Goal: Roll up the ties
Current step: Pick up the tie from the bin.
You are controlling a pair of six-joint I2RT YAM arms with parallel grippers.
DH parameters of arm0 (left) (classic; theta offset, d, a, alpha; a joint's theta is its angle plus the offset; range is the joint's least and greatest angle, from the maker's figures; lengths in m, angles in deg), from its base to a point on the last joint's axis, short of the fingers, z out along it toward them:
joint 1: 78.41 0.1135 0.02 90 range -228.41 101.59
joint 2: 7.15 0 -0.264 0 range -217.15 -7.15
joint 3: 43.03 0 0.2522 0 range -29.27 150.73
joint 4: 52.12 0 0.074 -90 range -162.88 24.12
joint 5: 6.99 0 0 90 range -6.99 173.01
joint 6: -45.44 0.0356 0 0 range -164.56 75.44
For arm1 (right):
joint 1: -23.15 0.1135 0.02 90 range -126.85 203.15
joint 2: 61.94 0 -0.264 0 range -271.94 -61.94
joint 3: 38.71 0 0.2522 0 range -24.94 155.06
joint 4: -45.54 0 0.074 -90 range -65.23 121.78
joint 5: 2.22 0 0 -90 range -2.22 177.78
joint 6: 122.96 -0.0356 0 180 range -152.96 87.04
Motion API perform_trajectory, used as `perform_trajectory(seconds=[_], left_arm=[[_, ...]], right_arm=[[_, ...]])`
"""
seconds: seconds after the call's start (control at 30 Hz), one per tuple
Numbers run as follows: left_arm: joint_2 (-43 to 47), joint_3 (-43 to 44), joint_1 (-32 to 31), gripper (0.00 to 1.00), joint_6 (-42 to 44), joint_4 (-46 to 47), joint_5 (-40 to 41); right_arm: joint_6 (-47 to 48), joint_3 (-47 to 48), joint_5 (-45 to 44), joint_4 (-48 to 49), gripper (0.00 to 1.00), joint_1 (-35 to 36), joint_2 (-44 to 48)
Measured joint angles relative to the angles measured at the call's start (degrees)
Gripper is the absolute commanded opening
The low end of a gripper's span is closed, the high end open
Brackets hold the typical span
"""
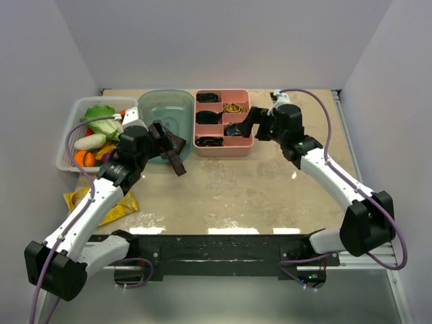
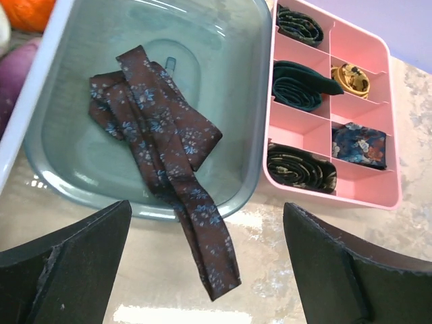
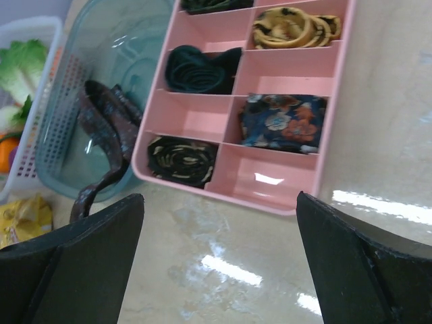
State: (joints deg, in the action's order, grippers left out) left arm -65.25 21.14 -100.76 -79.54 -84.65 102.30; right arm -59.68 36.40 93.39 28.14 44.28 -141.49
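A brown-maroon tie (image 2: 162, 152) with small blue flowers lies crumpled in the teal basin (image 2: 61, 88). One end hangs over the basin's near rim above the table. My left gripper (image 2: 207, 223) hovers over that end, open, holding nothing; in the top view the left gripper (image 1: 165, 138) is at the basin's near left edge. The pink divided tray (image 2: 388, 199) holds several rolled ties, among them a dark green roll (image 2: 297, 84) and a black-gold roll (image 3: 181, 160). My right gripper (image 3: 219, 202) is open and empty above the table, at the tray's right edge.
A white basket (image 1: 67, 138) of toy vegetables stands left of the basin (image 1: 165, 101). A yellow packet (image 1: 101, 202) lies on the table under the left arm. The tray's near right compartment (image 3: 270, 179) holds nothing.
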Motion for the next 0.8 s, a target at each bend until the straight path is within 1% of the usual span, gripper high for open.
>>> perform_trajectory(seconds=[0.1,0.2,0.4,0.53,0.7,0.8], left_arm=[[-2.6,1.6,4.0,1.00,-0.6,-0.2,-6.2],[-3.8,2.9,6.2,1.00,-1.4,-2.1,-8.5],[-6.6,7.1,7.5,1.00,-1.2,-8.1,-7.8],[-9.7,10.9,7.6,1.00,0.3,-11.1,-6.7],[-9.6,10.7,7.6,1.00,1.2,-11.6,-10.6],[-6.3,6.5,7.6,1.00,-0.4,-9.8,-15.4]], right_arm=[[0.9,0.9,0.1,-0.7,0.99,3.3,0.0],[1.3,1.8,0.2,-1.9,0.99,4.5,-0.8],[2.0,5.1,0.3,-3.5,0.99,6.8,-3.9],[2.8,8.3,0.4,-4.9,0.99,10.1,-6.5],[3.7,10.2,0.5,-5.6,0.99,13.8,-9.5],[4.4,10.4,1.0,-6.2,0.99,15.3,-11.0]])
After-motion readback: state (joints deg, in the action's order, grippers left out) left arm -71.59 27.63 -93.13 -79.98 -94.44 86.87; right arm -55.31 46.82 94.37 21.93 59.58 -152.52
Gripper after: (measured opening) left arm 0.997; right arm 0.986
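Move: The tie's tail, hanging over the near rim of the green bin, lies about 24 cm to the right hand's left, some 9 cm back and 16 cm below it. The pink box sits about 9 cm to that hand's left and 8 cm ahead. From the left hand, the tie's middle is roughly 5 cm straight ahead and 17 cm below, with the bin's centre some 14 cm ahead and 1 cm left. Leftward goes the open right hand, about 12 cm past the near part of the pink box towards the tie's tail, drawing back some 4 cm and sinking late, while its wrist turns counter-clockwise nearly 20 degrees. The left hand, also wide open, edges forward and left, then returns, ending slightly lower with its fingers tipped further down. ##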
